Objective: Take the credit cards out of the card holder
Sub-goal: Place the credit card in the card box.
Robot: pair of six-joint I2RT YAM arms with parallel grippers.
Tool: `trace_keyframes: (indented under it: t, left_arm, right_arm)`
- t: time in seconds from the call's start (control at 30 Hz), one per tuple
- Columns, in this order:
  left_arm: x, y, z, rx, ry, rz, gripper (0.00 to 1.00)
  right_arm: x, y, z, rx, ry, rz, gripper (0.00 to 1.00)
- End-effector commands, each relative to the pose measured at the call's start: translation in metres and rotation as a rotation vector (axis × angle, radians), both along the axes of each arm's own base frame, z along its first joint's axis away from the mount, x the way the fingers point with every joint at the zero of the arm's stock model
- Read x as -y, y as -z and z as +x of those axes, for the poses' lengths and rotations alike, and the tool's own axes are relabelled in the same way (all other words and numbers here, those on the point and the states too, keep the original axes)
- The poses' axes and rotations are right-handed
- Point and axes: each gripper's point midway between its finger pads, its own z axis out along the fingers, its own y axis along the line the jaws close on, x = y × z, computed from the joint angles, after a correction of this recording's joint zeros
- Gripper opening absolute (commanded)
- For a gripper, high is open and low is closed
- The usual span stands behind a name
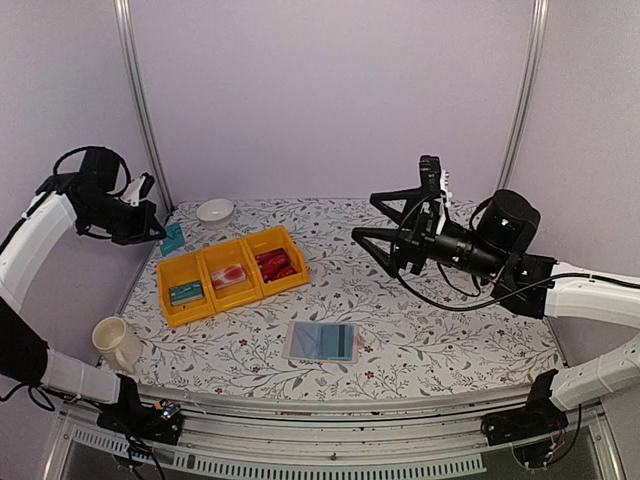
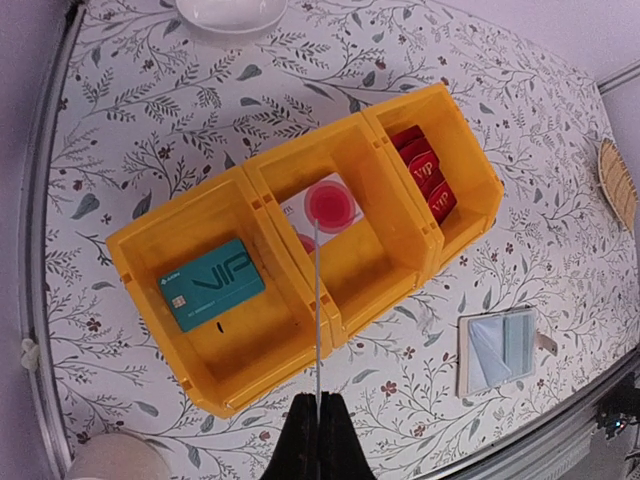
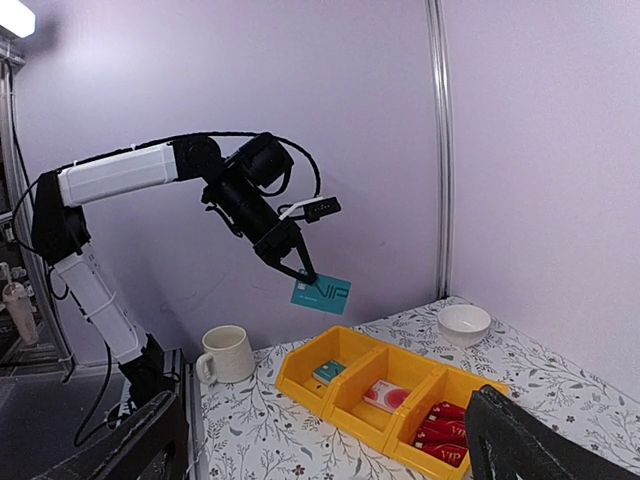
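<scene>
My left gripper (image 1: 160, 232) hangs high over the table's left edge, shut on a teal credit card (image 1: 174, 239). In the left wrist view that card (image 2: 317, 300) shows edge-on as a thin line running out of the closed fingertips (image 2: 320, 405). From the right wrist view the same card (image 3: 321, 292) hangs above the bins. The card holder (image 1: 321, 341) lies flat near the front edge, also in the left wrist view (image 2: 497, 348). My right gripper (image 1: 362, 216) is raised at the right, open and empty, its fingers (image 3: 520, 440) spread wide.
Three joined yellow bins (image 1: 200, 262) hold a teal card (image 2: 211, 284), a pink card (image 2: 325, 208) and red cards (image 2: 425, 175). A cream mug (image 1: 117, 343) stands front left, a white bowl (image 1: 215, 211) at the back, a straw basket (image 2: 620, 185) far right.
</scene>
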Motion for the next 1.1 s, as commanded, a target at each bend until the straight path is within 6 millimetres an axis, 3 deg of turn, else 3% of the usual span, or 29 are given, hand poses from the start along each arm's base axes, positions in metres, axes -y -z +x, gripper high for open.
trace_keyframes:
  t: [0.0, 0.03, 0.13, 0.23, 0.47, 0.53, 0.67, 0.8, 1.07]
  left_arm:
    - [-0.014, 0.045, -0.015, -0.212, -0.022, 0.029, 0.00]
    - [-0.024, 0.052, -0.016, -0.243, -0.066, 0.056, 0.00]
    - [-0.022, 0.059, -0.012, -0.268, -0.053, -0.041, 0.00]
    - [-0.030, 0.080, -0.012, -0.348, -0.074, -0.037, 0.00]
    - [-0.016, 0.120, 0.000, -0.474, -0.045, -0.154, 0.00]
    - [-0.013, 0.122, 0.005, -0.472, -0.034, -0.172, 0.00]
    - [-0.027, 0.121, 0.018, -0.467, -0.063, -0.136, 0.00]
    - [-0.021, 0.129, 0.030, -0.487, -0.034, -0.189, 0.00]
    - [-0.024, 0.146, 0.035, -0.516, -0.025, -0.194, 0.00]
  right_arm:
    - [0.004, -0.005, -0.007, 0.092, -0.033, -0.027, 0.99]
    - [0.004, -0.005, -0.007, 0.102, -0.038, -0.032, 0.99]
    - [0.007, -0.006, -0.009, 0.116, -0.060, -0.034, 0.99]
    - [0.010, -0.004, -0.011, 0.117, -0.078, -0.041, 0.99]
    - [0.019, 0.000, -0.011, 0.187, -0.054, -0.073, 0.99]
    - [0.021, 0.002, -0.010, 0.195, -0.045, -0.079, 0.99]
    - [0.023, 0.004, -0.007, 0.193, -0.032, -0.085, 0.99]
    - [0.021, 0.006, -0.005, 0.197, -0.033, -0.092, 0.99]
    - [0.021, 0.008, -0.001, 0.191, -0.015, -0.103, 0.99]
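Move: The teal card still pinched in the left fingers is bound for the teal card stack in the left compartment of the yellow card box, about 23 cm below that hand, some 4 cm ahead and 3 cm left. From the hand, the pink-and-white cards lie about 9 cm ahead and 7 cm right, and the mug 10 cm back and 16 cm left. From the empty right hand, the stack is some 15 cm ahead, 38 cm left and 36 cm below. The teal card is lowered into the left compartment, over the cards already there: the left hand sinks about 15 cm, drifting a little left early on, pauses its descent to shift some 3 cm forward, then sinks the last bit. Its wrist tips about 30 degrees to bring the fingers near upright, and they keep their pinch. The open right hand eases about 2 cm to the right. ##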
